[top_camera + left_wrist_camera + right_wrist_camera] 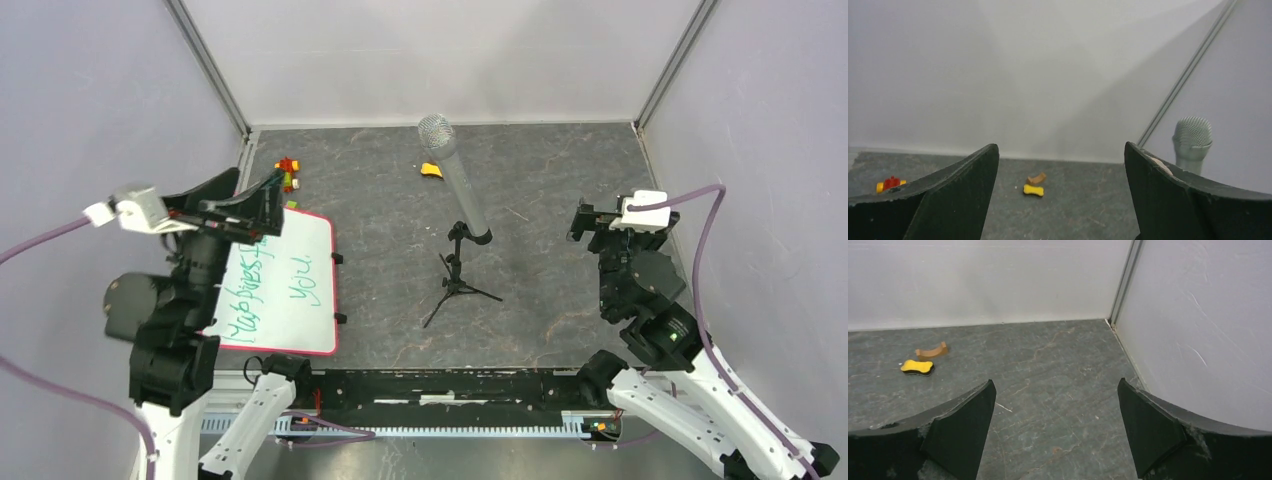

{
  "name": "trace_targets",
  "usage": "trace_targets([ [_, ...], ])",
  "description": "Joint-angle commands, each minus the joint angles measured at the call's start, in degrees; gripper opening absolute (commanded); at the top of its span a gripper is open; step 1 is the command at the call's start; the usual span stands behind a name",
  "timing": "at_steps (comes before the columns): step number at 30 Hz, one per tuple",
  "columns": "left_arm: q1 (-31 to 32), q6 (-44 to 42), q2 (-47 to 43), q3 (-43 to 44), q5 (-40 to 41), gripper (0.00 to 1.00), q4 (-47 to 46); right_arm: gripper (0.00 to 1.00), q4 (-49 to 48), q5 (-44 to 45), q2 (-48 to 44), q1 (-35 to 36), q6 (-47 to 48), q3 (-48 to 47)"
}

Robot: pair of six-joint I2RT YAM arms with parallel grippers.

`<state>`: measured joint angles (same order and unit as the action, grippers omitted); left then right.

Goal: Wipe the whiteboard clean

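The whiteboard (290,285) lies flat at the table's left, red-pink rim, black clips on its right edge, green handwriting across it. My left gripper (268,198) hovers above the board's far left corner, pointing toward the back wall; in the left wrist view (1060,150) it is open and empty. My right gripper (585,220) is raised over the right side of the table, well away from the board; in the right wrist view (1055,385) it is open and empty. The board shows in neither wrist view.
A microphone (455,185) on a small tripod stands mid-table, also in the left wrist view (1192,142). A small yellow block (431,169) (1033,190) (917,367) lies beside a brown curved piece (932,351) near the back. A red-yellow toy (288,172) sits behind the board.
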<state>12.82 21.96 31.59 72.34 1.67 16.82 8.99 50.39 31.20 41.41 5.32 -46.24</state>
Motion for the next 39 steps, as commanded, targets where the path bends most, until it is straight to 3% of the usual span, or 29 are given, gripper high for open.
trace_targets([
  [1, -0.3, -4.3, 3.6, -2.7, -5.8, 1.00, 2.9, 0.97, 0.8, 4.4, 2.7, -0.1, -4.0, 0.1],
  [6, -0.2, -6.1, 5.0, -4.2, -10.5, 1.00, 4.0, 0.98, 2.6, -1.4, 4.4, -0.1, -12.4, 5.7],
  [11, -0.2, -8.5, 3.8, -8.7, -10.0, 1.00, 2.2, 0.98, 1.3, -9.8, 5.3, -0.1, -18.2, 14.3],
  [19, -0.3, -9.7, 3.9, -15.7, -10.0, 1.00, -2.7, 0.97, -1.0, -39.4, 10.3, -0.1, -15.4, 21.5],
  [24, -0.3, -9.5, 6.2, -18.2, -11.2, 1.00, -3.7, 0.97, -12.6, -56.0, 9.3, 1.3, -17.5, 29.4],
  [32, -0.3, -11.9, 7.5, -19.0, -12.9, 1.00, -1.1, 0.98, -26.3, -49.3, 16.8, 11.6, -17.4, 34.5],
  [39, -0.3, -12.7, 5.4, -20.4, -12.8, 1.00, -0.9, 0.98, -33.3, -35.2, 21.9, 12.2, -19.3, 37.1],
])
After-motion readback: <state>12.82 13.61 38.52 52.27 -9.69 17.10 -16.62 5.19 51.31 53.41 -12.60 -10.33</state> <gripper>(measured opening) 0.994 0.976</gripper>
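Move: Beyond the mic stand lies the yellow eraser, about 41 cm ahead of the left hand, 27 to its right and 51 below, with a brown block some 5 cm farther out and 2 to the eraser's right. The whiteboard's middle is 14 cm ahead and 6 left of the left hand. From the right hand, the mic stand is about 5 cm ahead, 21 left and 25 below, and the eraser 35 ahead, 25 left and 34 below. Dropping some 28 cm and swinging 20 cm left, the open right hand comes down to the robot's side of the mic stand, easing back about 6 cm late on, turning counter-clockwise and tipping down. The open left hand sinks about 18 cm above the whiteboard while reaching 9 forward and 5 right towards the eraser, its upward-pointing fingers tipping to about level. ##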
